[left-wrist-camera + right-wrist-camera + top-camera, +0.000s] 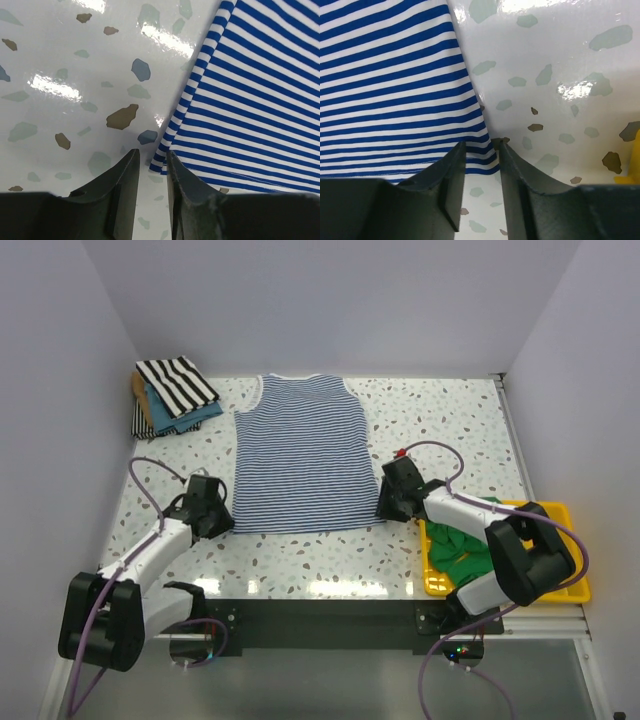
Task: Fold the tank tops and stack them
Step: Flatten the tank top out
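Note:
A blue-and-white striped tank top [300, 455] lies spread flat on the speckled table, neckline toward the far wall. My left gripper [218, 518] is low at its near left hem corner. In the left wrist view the hem corner [162, 157] sits at the tips of the left gripper [152, 152], whose jaws stand narrowly apart with table showing between them. My right gripper [386, 504] is at the near right hem corner. The right gripper [481, 145] is open and straddles that corner [485, 160]. A green tank top [462, 550] lies bunched in the yellow tray.
A stack of folded tops [172, 395], black-and-white stripes uppermost with teal and tan beneath, sits at the back left corner. The yellow tray [565, 585] stands at the near right table edge. Walls close off the left, back and right.

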Controlling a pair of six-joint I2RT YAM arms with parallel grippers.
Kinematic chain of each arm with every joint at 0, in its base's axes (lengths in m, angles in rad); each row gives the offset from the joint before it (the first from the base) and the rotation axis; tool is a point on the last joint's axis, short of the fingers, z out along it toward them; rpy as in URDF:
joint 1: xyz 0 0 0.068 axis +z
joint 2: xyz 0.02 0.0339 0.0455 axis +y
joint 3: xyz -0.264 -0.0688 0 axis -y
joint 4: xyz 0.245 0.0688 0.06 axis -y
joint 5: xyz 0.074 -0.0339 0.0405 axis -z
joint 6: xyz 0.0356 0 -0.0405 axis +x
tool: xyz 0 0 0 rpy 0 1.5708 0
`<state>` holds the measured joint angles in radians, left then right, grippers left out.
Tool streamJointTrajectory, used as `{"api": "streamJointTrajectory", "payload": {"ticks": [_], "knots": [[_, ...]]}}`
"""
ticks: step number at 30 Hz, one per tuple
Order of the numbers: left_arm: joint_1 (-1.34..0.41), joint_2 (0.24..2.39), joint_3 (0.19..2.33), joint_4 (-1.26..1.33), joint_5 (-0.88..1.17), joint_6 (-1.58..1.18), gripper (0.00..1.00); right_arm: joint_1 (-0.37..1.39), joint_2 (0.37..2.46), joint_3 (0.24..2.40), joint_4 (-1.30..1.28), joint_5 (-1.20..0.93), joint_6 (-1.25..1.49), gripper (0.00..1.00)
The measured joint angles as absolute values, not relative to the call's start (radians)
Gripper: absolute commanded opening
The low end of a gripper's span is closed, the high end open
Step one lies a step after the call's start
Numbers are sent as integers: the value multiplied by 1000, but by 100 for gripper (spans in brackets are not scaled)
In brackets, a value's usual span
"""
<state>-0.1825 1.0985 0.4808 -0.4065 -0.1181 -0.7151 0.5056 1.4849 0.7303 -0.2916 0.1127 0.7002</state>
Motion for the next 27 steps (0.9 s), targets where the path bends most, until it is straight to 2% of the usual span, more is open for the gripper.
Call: {"api": "streamJointTrajectory", "payload": {"ticks": [4, 7, 9, 10, 12, 13, 14, 23, 27], "knots": [[-215, 1138, 485, -412, -133, -721, 33, 505, 1486, 725, -284, 117, 700, 18], [-233, 1160, 493, -395, -136, -722, 32, 505, 1486, 724, -285, 121, 699, 10], [-240, 1166, 494, -381, -136, -722, 28, 505, 1486, 724, -287, 122, 700, 6], [-244, 1169, 494, -377, -137, -722, 21, 505, 1486, 724, -289, 122, 699, 2], [-247, 1176, 494, -371, -135, -722, 12, 505, 1484, 724, -295, 122, 699, 0], [-248, 1180, 495, -366, -134, -721, 2, 505, 1480, 724, -302, 124, 699, 0], [-249, 1184, 496, -363, -134, -723, 0, 505, 1474, 724, -315, 128, 698, 0], [-252, 1127, 522, -427, -81, -719, 0, 505, 1318, 771, -495, 145, 680, 0], [-252, 1011, 659, -516, -59, -718, 0, 506, 1222, 905, -622, 187, 646, 0]]}}
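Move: The tank top lies spread flat on the table between the hands. Its left hem corner is about 1 cm to the left hand's right and 1 cm below, level in reach; its right hem corner is some 1 cm back, 1 cm right and 1 cm below the right hand. From the right hand the green cloth lies about 18 cm right and 6 cm back, inside the yellow bin, whose middle is roughly 25 cm right and 6 cm back. The tank top's hem is pinched at both corners and raised: the right fingers close first, almost in place, while the left hand dips about 1 cm, slides some 2 cm right and then shuts on its corner. Both then lift, the right about 10 cm after drawing back slightly, the left about 7 cm, drifting right and finally forward. ##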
